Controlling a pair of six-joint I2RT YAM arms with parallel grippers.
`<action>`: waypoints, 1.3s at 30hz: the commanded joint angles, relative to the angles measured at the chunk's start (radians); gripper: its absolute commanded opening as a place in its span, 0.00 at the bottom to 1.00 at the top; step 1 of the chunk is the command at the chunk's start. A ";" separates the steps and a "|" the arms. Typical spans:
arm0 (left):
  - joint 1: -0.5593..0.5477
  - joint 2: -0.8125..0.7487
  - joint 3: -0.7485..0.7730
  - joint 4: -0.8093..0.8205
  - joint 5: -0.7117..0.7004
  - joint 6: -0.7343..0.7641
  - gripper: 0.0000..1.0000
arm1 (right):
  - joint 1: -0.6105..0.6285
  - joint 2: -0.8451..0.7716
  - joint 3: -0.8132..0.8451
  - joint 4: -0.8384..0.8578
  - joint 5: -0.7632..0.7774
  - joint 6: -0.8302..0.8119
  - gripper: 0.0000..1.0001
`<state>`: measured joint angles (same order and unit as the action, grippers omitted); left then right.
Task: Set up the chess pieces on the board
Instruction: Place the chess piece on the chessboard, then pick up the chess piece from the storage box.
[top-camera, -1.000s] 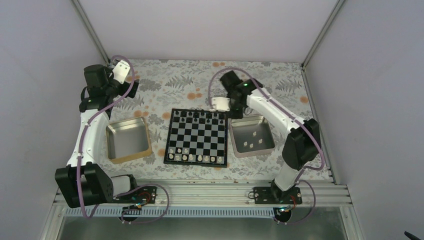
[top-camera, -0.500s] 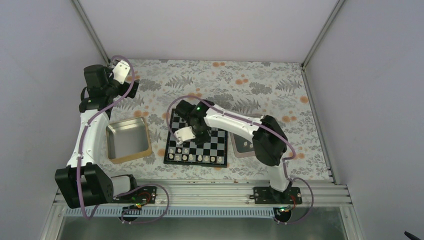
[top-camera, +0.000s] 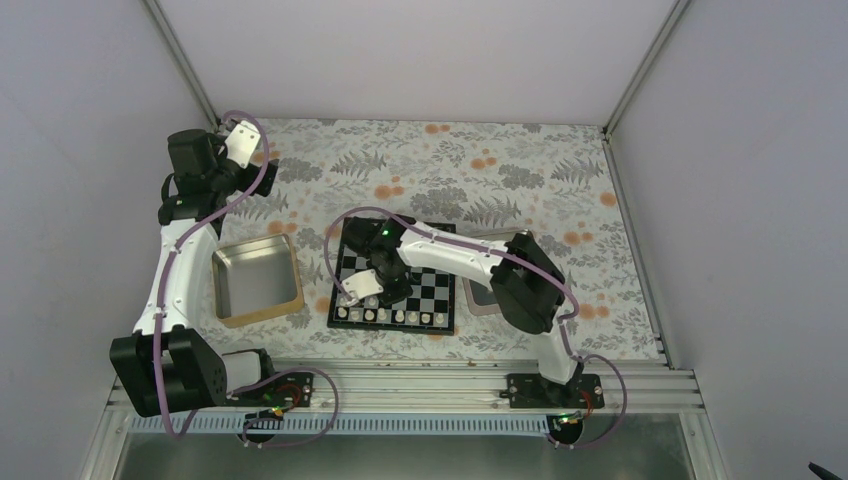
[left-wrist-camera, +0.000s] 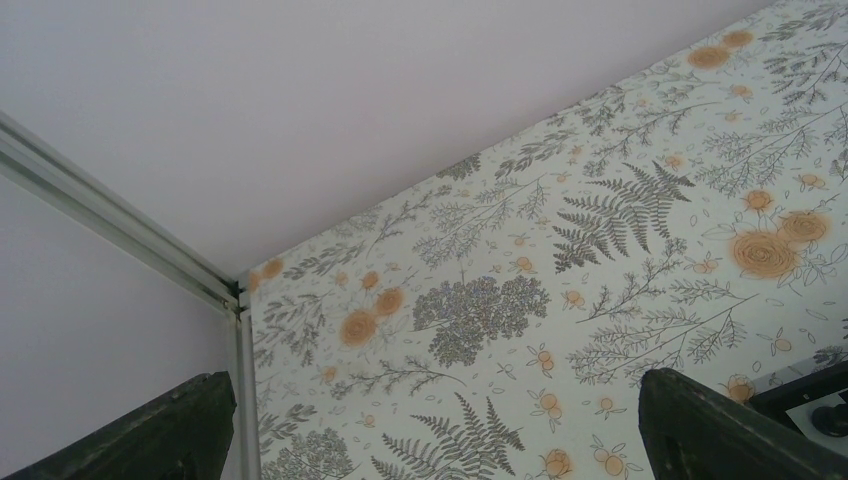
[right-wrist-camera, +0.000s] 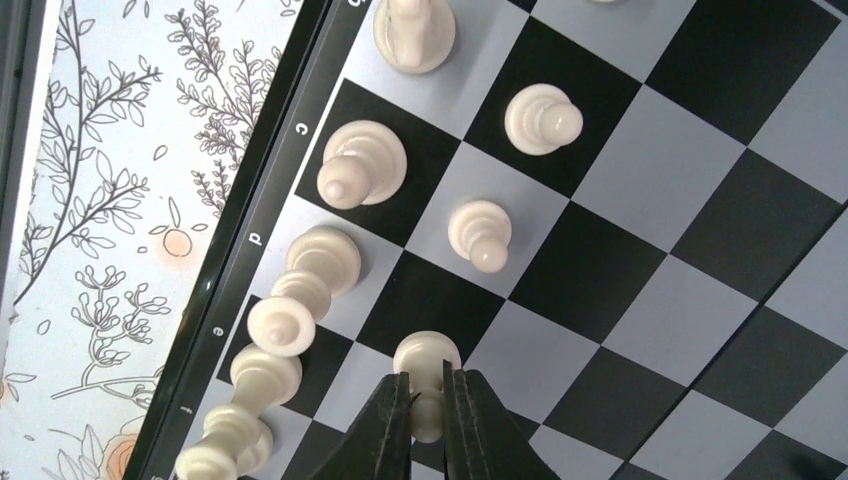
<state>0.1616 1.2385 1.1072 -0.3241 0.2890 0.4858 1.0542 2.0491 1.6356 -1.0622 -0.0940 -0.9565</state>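
Note:
The black-and-silver chessboard (top-camera: 421, 288) lies mid-table, with white pieces along its near row (top-camera: 400, 317) and black pieces along its far row. My right gripper (top-camera: 372, 292) reaches over the board's near-left part. In the right wrist view it (right-wrist-camera: 428, 392) is shut on a white pawn (right-wrist-camera: 427, 362), held at a square in the second row. Beside it stand two white pawns (right-wrist-camera: 480, 234) and larger white pieces (right-wrist-camera: 360, 164) on the back row by the board rim (right-wrist-camera: 262, 222). My left gripper (left-wrist-camera: 440, 440) is open and empty, raised at the far left over the patterned cloth.
A gold-rimmed metal tray (top-camera: 257, 281) lies left of the board. A silver tray (top-camera: 478, 295) lies right of it, mostly hidden under my right arm. Enclosure walls stand on three sides, and an aluminium rail (top-camera: 400, 385) runs along the near edge.
My right arm has swung from the board's far-right corner across to its near-left part and come down. My left arm has not moved.

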 joint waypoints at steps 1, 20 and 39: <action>0.006 -0.001 0.011 0.013 0.012 -0.002 1.00 | 0.013 0.017 -0.018 0.029 -0.030 0.000 0.08; 0.006 -0.006 0.011 0.015 0.014 0.000 1.00 | 0.010 0.020 -0.030 0.039 -0.029 -0.003 0.21; 0.006 -0.004 0.018 0.011 0.013 -0.002 1.00 | -0.496 -0.496 -0.191 -0.018 0.071 -0.032 0.36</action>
<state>0.1616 1.2385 1.1069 -0.3241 0.2890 0.4858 0.7288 1.6676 1.5475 -1.0538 -0.0536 -0.9497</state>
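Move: The empty square on the second row from the robot, fourth from the left, lies straight below the right hand, about 4 cm under the hand point. A white pawn stands 3 cm to its left, level with it. The tall white piece is 3 cm back of the square, another 3 cm back and 3 cm right; the pawn tray lies some 24 cm right and 5 cm ahead of the hand. From the left hand the square is about 21 cm back, 27 cm right and 27 cm below. The white pawn, already pinched upright in the right fingertips, is lowered about 1.5 cm straight down onto its square beside the last-placed pawn. The fingers then part a little and let go of it; the emptied hand pulls up some 13 cm, swinging forward and right about 10 cm each towards the tray, fingers opening slightly more while the wrist tilts and turns roughly 20 degrees clockwise. ##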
